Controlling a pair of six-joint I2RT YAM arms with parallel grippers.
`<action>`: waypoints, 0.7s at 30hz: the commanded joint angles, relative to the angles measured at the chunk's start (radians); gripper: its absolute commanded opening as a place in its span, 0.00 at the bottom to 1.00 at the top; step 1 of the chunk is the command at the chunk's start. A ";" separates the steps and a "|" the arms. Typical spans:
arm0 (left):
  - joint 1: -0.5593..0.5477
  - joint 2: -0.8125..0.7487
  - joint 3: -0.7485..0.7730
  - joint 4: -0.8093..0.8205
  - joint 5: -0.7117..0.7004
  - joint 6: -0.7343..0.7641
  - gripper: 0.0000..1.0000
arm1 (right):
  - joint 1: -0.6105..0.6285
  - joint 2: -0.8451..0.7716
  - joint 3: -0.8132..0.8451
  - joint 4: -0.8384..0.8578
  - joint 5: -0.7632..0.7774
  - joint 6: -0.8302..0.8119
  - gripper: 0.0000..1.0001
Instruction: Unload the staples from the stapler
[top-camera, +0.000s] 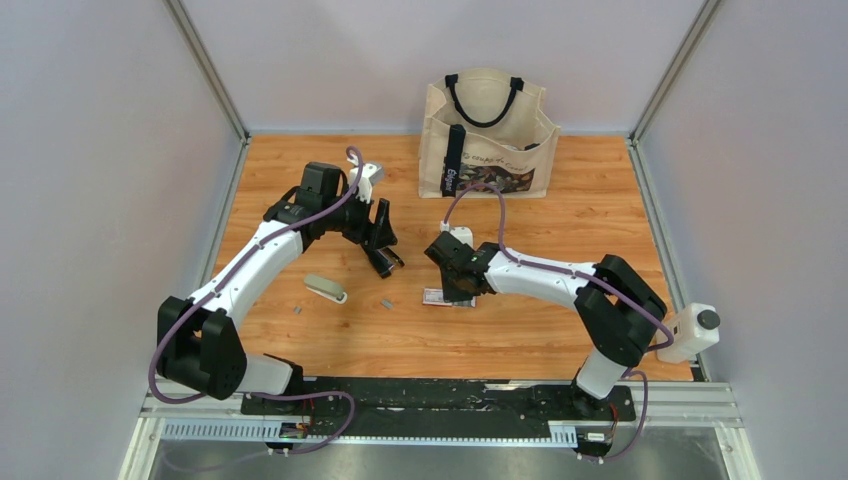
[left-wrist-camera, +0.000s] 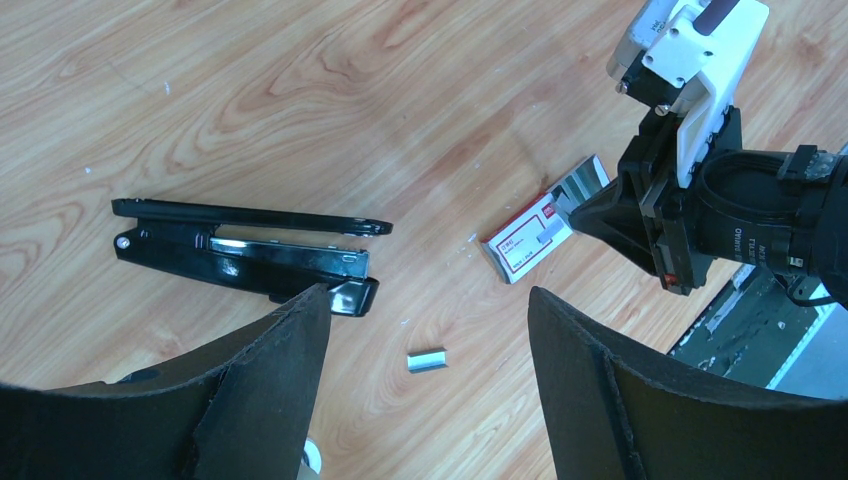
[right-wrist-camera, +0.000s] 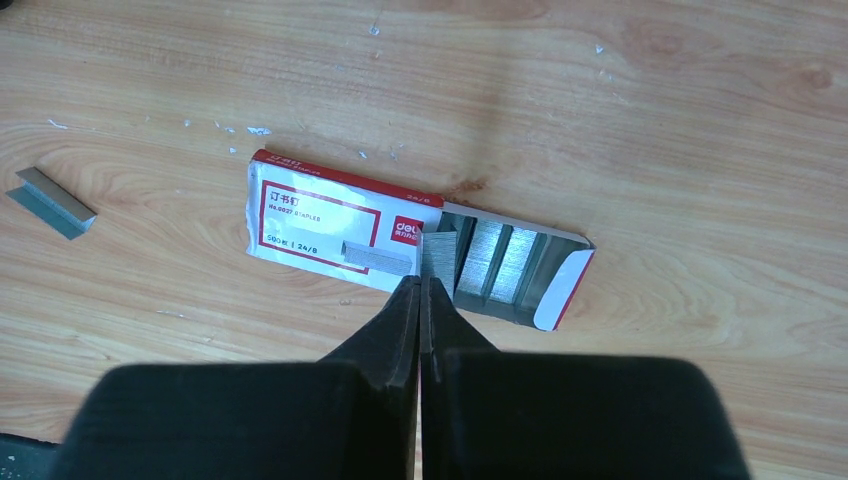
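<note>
A black stapler (left-wrist-camera: 245, 250) lies swung open on the wooden table, also seen in the top view (top-camera: 388, 263). A short silvery strip of staples (left-wrist-camera: 427, 360) lies loose on the wood just beyond it, and shows in the top view (top-camera: 386, 303) and the right wrist view (right-wrist-camera: 50, 203). My left gripper (left-wrist-camera: 428, 295) is open and empty, above the strip, with its left finger next to the stapler's front end. My right gripper (right-wrist-camera: 420, 282) is shut, its tips at the mouth of a red-and-white staple box (right-wrist-camera: 335, 215).
The box's tray (right-wrist-camera: 505, 265) is slid out and holds rows of staples. A grey-white second stapler (top-camera: 325, 289) and another small strip (top-camera: 297, 311) lie left of centre. A canvas tote bag (top-camera: 487, 140) stands at the back. Walls enclose the table.
</note>
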 joint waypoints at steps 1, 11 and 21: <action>0.006 -0.032 -0.004 0.027 0.011 -0.004 0.81 | 0.000 -0.001 0.028 0.026 0.004 -0.001 0.00; 0.006 -0.031 -0.008 0.027 0.011 -0.001 0.80 | -0.002 -0.024 0.034 0.004 0.019 -0.008 0.16; 0.006 -0.024 -0.007 0.029 0.016 -0.004 0.80 | -0.023 -0.063 0.020 -0.011 0.034 -0.022 0.32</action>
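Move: The right fingers are shut at the staple strip lying across the joint of the staple box; its middle is within about 1 cm to their right, level with the tips. The printed sleeve lies some 3 cm left and 1 cm ahead, the open tray 3 cm right and 1 cm ahead, a loose strip about 12 cm left on the table. From the left hand, the strip on the box is roughly 13 cm right, 8 cm back and 14 cm below. Keep the right fingertips shut and still at the strip across the staple box for a moment, then open them to about a third, one finger to each side of the strip. Once they have parted, raise the gripper clear, about 1 cm up with a slight ease forward, wrist attitude unchanged. ##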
